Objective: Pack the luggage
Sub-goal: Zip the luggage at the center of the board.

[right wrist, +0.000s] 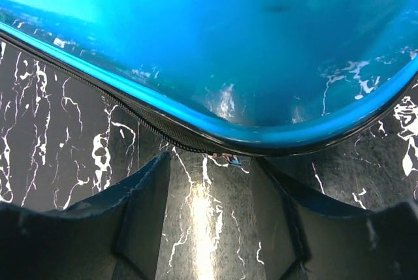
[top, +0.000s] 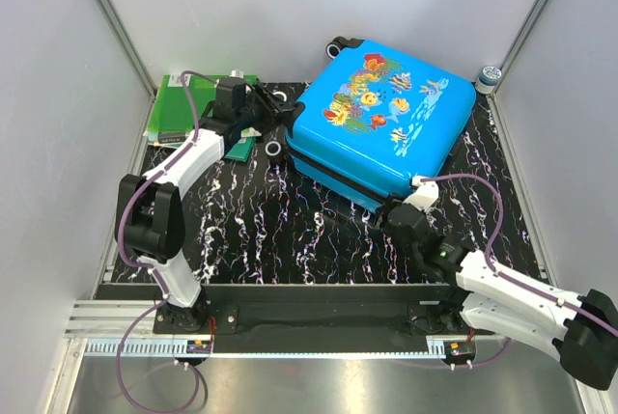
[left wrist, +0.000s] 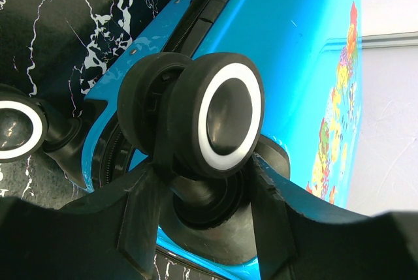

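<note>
The luggage [top: 381, 110] lies flat and shut on the black marbled table, its fish print facing up. My left gripper [top: 281, 108] is at its left corner. In the left wrist view the gripper [left wrist: 206, 182] is shut on the stem of a black wheel [left wrist: 222, 120] with a white ring, one finger on each side. My right gripper [top: 393, 213] sits low at the case's near corner. In the right wrist view it [right wrist: 212, 162] stands open just short of the blue shell [right wrist: 228, 32], with a small zip pull [right wrist: 228, 158] between its fingertips.
Green folders [top: 179, 105] lie at the back left behind the left arm. A second wheel [top: 274, 148] sits beside the left gripper, and another [top: 335, 47] shows at the case's far corner. A small round container [top: 490, 76] stands in the back right corner. Grey walls close three sides.
</note>
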Robot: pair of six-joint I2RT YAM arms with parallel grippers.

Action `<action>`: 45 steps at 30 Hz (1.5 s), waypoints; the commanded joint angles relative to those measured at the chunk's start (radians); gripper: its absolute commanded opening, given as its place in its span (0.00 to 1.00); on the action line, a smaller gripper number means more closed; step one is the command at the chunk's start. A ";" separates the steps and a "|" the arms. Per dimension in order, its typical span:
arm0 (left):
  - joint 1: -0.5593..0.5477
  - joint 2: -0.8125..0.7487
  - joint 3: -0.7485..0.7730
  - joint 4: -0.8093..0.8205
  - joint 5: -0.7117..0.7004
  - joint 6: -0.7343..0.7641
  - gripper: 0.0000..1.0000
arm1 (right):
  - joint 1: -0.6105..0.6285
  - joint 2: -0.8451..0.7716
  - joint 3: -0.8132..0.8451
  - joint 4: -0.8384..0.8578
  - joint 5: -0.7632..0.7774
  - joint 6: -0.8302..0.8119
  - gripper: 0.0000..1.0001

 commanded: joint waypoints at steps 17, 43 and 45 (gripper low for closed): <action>-0.082 0.024 -0.026 -0.031 0.316 0.231 0.00 | 0.024 0.022 -0.025 0.193 0.217 -0.044 0.22; -0.083 0.043 -0.034 -0.031 0.311 0.237 0.00 | 0.136 0.219 0.085 0.372 0.189 -0.149 0.00; -0.082 0.043 -0.034 -0.031 0.311 0.237 0.00 | 0.141 0.253 0.105 0.397 0.185 -0.158 0.00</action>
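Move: Just ahead of the right fingertips, about 1 cm out and 1 cm to their right at the same height, the zipper pull hangs on the luggage's seam. The luggage's near corner is some 4 cm ahead, 6 cm to the right and 4 cm above; the luggage's middle lies about 21 cm straight ahead. The held wheel is some 23 cm ahead, 24 cm left and 9 cm up. From the left hand, the zipper pull is roughly 22 cm back, 25 cm right and 9 cm below. Closing from a bit over half open to fully shut, the right fingers pinch the zipper pull while the hand edges under 1 cm to the right. It then draws the pull left by about 3 cm and slightly forward, along the seam towards the held wheel, speeding up and rolling some 10 degrees, left side down. The left hand stays put, still gripping the wheel. ##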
